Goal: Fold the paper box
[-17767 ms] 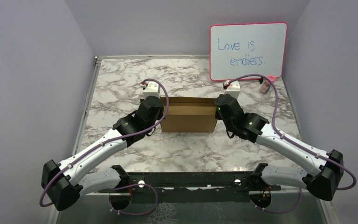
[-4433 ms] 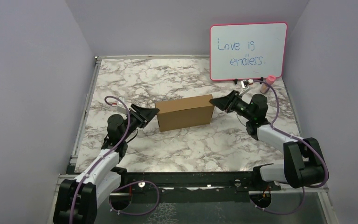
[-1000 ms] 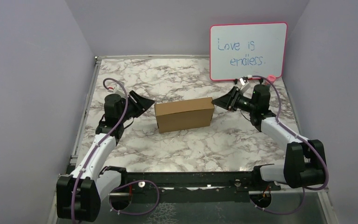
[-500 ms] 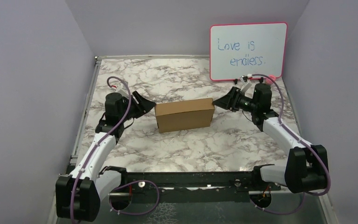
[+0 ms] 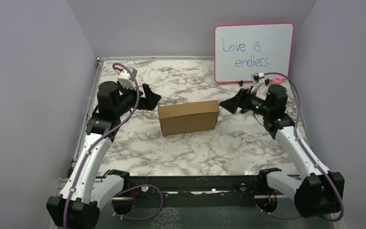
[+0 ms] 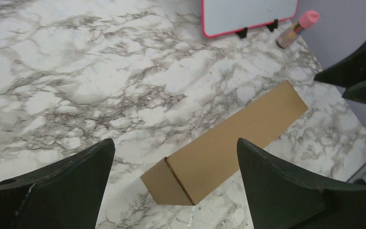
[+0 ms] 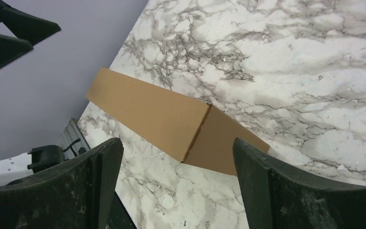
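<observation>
The paper box is a closed brown cardboard box lying on the marble table in the middle. It also shows in the left wrist view and in the right wrist view. My left gripper is open and empty, raised a little to the left of the box's left end. My right gripper is open and empty, just off the box's right end. Neither gripper touches the box. In the wrist views the open left gripper and the open right gripper frame the box ends.
A pink-framed whiteboard stands at the back right, also in the left wrist view. A small pink-capped bottle stands beside it, seen too in the left wrist view. Walls enclose the table on left, back and right.
Both arms have drawn back and risen from the box ends. The left gripper moved up and left, the right gripper moved right. The box lies still, slightly skewed.
</observation>
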`<control>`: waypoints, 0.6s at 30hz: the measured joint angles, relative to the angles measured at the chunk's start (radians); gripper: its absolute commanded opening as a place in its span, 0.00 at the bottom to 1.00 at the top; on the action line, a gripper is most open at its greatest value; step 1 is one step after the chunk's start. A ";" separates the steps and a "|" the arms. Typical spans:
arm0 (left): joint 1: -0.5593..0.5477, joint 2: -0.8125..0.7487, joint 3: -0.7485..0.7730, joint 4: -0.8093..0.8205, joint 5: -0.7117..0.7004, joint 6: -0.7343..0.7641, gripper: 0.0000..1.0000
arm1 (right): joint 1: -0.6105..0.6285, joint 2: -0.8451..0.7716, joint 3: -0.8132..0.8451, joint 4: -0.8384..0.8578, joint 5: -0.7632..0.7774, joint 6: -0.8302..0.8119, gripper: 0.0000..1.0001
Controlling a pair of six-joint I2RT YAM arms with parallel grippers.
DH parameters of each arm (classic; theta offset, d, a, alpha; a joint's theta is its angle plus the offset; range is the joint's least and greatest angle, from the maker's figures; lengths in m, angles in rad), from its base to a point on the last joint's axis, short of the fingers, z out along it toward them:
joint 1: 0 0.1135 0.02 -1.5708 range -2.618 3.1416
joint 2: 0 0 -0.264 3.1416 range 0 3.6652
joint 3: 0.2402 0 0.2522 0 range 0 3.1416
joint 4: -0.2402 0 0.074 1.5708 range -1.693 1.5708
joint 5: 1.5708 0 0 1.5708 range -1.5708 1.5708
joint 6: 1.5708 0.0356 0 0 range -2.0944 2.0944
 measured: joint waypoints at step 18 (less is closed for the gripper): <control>-0.432 0.200 0.143 -0.187 -0.025 0.377 0.99 | 0.000 -0.338 -0.019 -0.160 0.175 -0.126 0.93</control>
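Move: The left hand, wide open, has the standing paper box roughly 14 cm to its right, level with it fore and aft, and about 21 cm below. From the right hand the same box lies some 17 cm to the left, also level fore and aft, and about 15 cm lower. The whiteboard stands roughly 25 cm ahead of the right hand and 15 cm to its right. The left hand swings in from the box's left end, about 11 cm to the right with some 5 cm back and 4 cm down, turning clockwise some 30 degrees and rolling its left side up, until its wide-open fingers hang above the box's near side. Meanwhile the right hand, still open, backs off from the box's right end, rising, drawing back and going right, its fingertips tilting up. ##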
